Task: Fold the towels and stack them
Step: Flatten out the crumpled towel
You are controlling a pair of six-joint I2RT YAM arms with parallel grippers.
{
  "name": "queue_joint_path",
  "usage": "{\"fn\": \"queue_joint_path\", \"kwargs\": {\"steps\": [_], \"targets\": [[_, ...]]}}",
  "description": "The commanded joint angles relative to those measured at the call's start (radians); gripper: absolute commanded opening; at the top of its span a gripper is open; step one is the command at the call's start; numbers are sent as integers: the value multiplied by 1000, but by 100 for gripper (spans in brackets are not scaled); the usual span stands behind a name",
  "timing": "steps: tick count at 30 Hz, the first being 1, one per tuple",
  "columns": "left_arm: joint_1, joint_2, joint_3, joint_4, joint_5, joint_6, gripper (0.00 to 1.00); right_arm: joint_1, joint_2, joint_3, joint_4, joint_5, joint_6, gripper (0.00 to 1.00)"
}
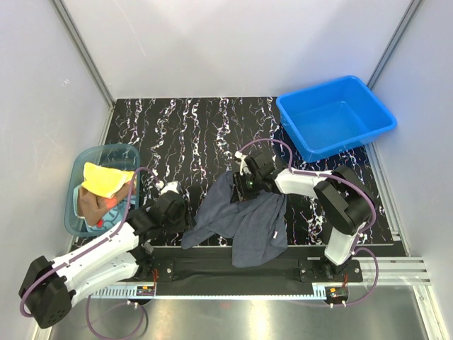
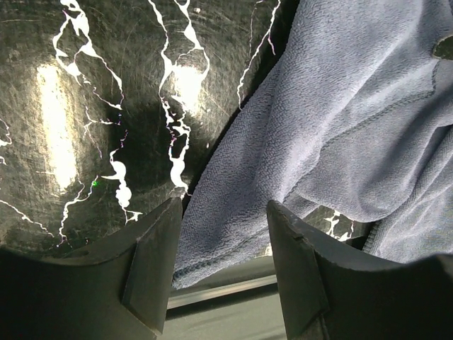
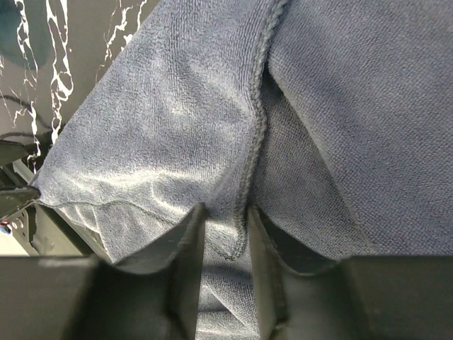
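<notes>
A dark slate-blue towel (image 1: 244,219) lies crumpled on the black marbled table (image 1: 184,134) near the front edge, between both arms. My left gripper (image 1: 188,215) is open at the towel's lower-left corner. In the left wrist view the towel (image 2: 340,127) reaches between the wide left gripper (image 2: 223,205) fingers, untouched. My right gripper (image 1: 241,185) sits low at the towel's top corner. In the right wrist view its jaws (image 3: 226,212) are narrowed astride a raised stitched hem of the towel (image 3: 177,120), not squeezing it. A pale yellow towel (image 1: 106,178) lies on other cloths in the tub.
A translucent teal tub (image 1: 78,177) stands at the left edge with the yellow towel and a reddish-brown cloth (image 1: 90,204) inside. A rigid blue bin (image 1: 322,88) sits at the back right. White walls enclose the table. A metal rail runs along the front edge.
</notes>
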Motion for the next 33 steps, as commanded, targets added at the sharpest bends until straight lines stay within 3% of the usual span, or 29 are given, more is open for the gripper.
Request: {"fn": "queue_joint_path", "kwargs": {"steps": [1, 2, 6, 13, 21, 27, 33], "targets": [[-5, 7, -5, 62, -30, -7, 56, 4, -8, -9, 49, -24, -8, 33], [-4, 10, -2, 68, -29, -2, 57, 3, -10, -8, 48, -23, -3, 22], [-5, 19, 25, 95, -26, 25, 57, 3, 0, 21, 54, -45, 30, 0], [-8, -10, 32, 32, -55, 22, 59, -63, -65, 110, -73, 66, 77, 0], [-57, -13, -25, 134, 14, 41, 59, -212, -45, 153, -132, 25, 81, 0], [-221, 75, 1, 220, -46, 67, 59, -243, -23, 161, -130, 30, 81, 0], [-431, 266, 107, 138, -268, 56, 59, -243, -26, 149, -123, 20, 83, 0]]}}
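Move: The folded hem corner of the grey towel sits right between the right gripper's fingertips, about 1 cm below the hand point. From that hand the towel's far-left corner is some 8 cm ahead and 4 cm left, its near-left corner about 17 cm back and 20 cm left, its white tag roughly 13 cm back and 11 cm right. From the left gripper, that near-left corner is about 7 cm back, 1 cm left and 3 cm below; the hem corner is 9 cm ahead, 18 cm right. Shut the right gripper on the hem corner, then drag the pinched cloth about 8 cm forward and 6 cm right, rising 3 to 4 cm and turning the wrist clockwise, and hold there. Once that pull is mostly done, bring the open left gripper right and back towards the table's front edge, about 6 cm, sinking slightly and turning some 20 degrees clockwise, without closing. ##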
